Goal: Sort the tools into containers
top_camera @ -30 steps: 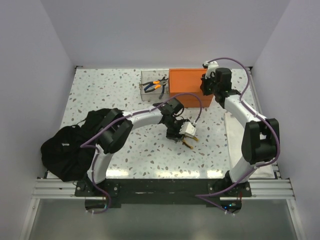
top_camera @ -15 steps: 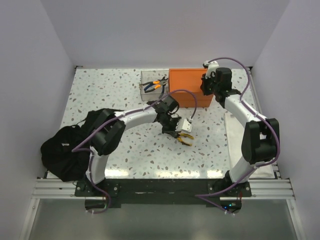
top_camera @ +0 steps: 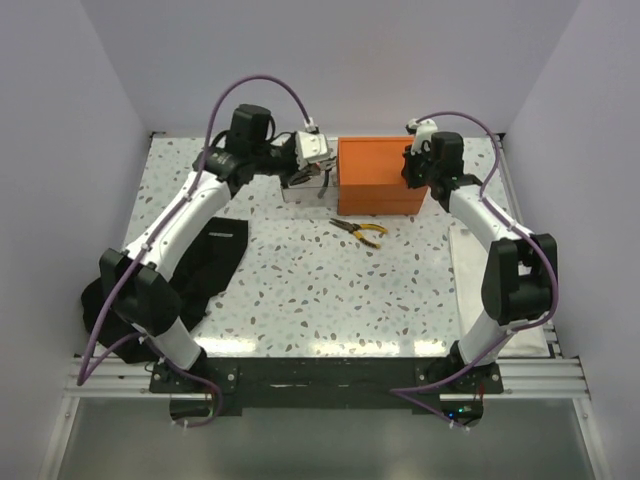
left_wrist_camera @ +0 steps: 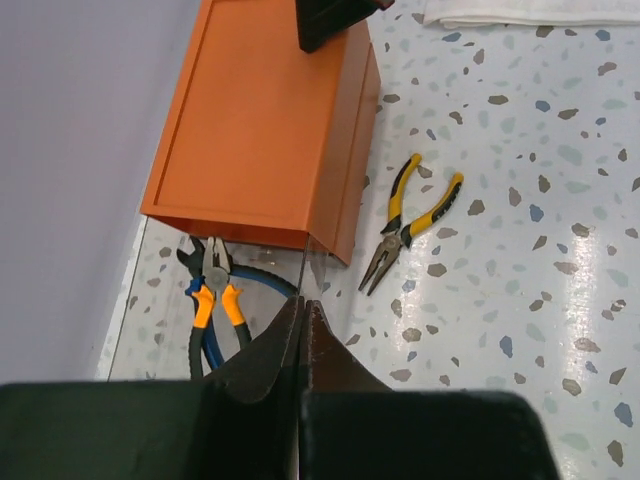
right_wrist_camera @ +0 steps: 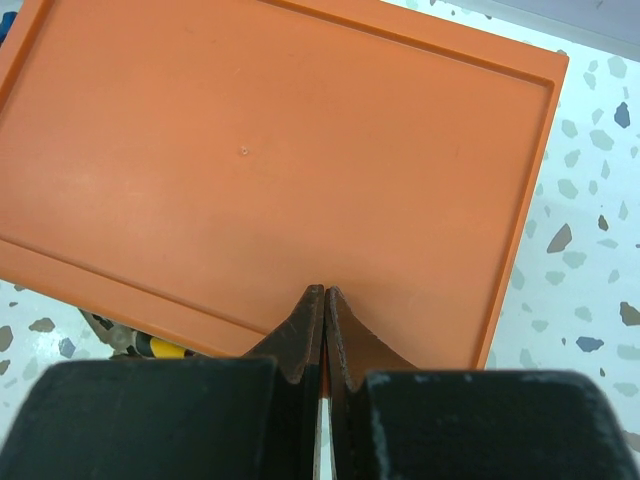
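The orange box [top_camera: 375,175] [left_wrist_camera: 260,120] [right_wrist_camera: 270,150] stands closed at the back. Beside it is the clear box [top_camera: 297,186], which holds orange-and-black pliers [left_wrist_camera: 214,297] and blue-handled pliers [left_wrist_camera: 250,279]. My left gripper [top_camera: 318,160] [left_wrist_camera: 303,306] is shut, its tips in the air, well above the clear box. Yellow-handled pliers [top_camera: 358,230] [left_wrist_camera: 412,218] lie loose on the table in front of the orange box. My right gripper [top_camera: 414,165] [right_wrist_camera: 322,291] is shut above the lid's right end.
A floppy black bag [top_camera: 190,270] sprawls over the table's left front edge, under the left arm. A flat white sheet [top_camera: 468,265] lies along the right side. The side walls stand close on both sides.
The left arm has swung from the table's middle to the back by the clear box, and its jaws have closed. The yellow-handled pliers now lie on the table. The right arm has stayed put.
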Tool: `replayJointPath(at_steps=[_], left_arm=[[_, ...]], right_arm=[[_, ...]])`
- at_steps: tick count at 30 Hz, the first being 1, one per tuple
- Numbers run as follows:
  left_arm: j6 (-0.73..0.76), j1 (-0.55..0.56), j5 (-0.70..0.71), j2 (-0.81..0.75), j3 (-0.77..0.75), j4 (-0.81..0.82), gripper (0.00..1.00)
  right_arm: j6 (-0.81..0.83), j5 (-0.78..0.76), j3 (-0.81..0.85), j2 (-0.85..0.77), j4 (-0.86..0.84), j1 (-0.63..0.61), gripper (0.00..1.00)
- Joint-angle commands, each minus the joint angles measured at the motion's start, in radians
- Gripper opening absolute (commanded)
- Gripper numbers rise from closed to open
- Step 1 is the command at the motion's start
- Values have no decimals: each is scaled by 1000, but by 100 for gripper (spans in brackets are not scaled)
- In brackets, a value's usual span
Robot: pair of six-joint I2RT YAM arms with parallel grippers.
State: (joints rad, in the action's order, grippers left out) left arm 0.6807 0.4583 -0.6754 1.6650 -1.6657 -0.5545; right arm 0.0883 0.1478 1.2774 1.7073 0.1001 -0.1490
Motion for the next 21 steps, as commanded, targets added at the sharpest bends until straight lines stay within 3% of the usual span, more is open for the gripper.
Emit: replayJointPath(at_steps=[1,3,6,10,14,21], left_arm=[[-40,-12,-58,12,-6,-4,15],[-68,12,-27,-2,62,40,34],[-41,109,69,-54,216,129,48],[6,197,76,-65,375,260,54],[54,217,-7,115,289,207,56],[88,238,0,381,75,197,56]], right_arm=[[28,-76,-33,78,210,17,0],[28,-76,-27,83,210,17,0],[30,-79,-26,87,210,17,0],[31,-79,-30,95,210,17,0],[33,-79,-32,98,219,17,0],[44,-68,-18,123,237,17,0]])
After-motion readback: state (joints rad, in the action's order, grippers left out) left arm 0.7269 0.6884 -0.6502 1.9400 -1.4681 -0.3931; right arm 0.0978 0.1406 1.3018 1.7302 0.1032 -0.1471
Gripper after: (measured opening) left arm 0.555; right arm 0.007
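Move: The yellow pliers lie flat on the table, roughly 12 cm to the right of the left gripper, 1 cm nearer the base and 28 cm below it. The orange box's middle is about 10 cm ahead and 16 cm to the right, 21 cm down; the open drawer with the sorted tools is some 12 cm straight ahead and 26 cm down. From the right gripper the pliers are about 12 cm back, 11 cm left and 16 cm below. Bring the left gripper down about 18 cm towards the yellow pliers, carrying it some 9 cm to the right, and open the shut fingers to a little over half. Swing it back, clear of the drawer, as it sinks, then ease forward again by 3 or 4 cm; tip the fingers further down and turn them slightly clockwise. Stop above the table, short of the pliers. ##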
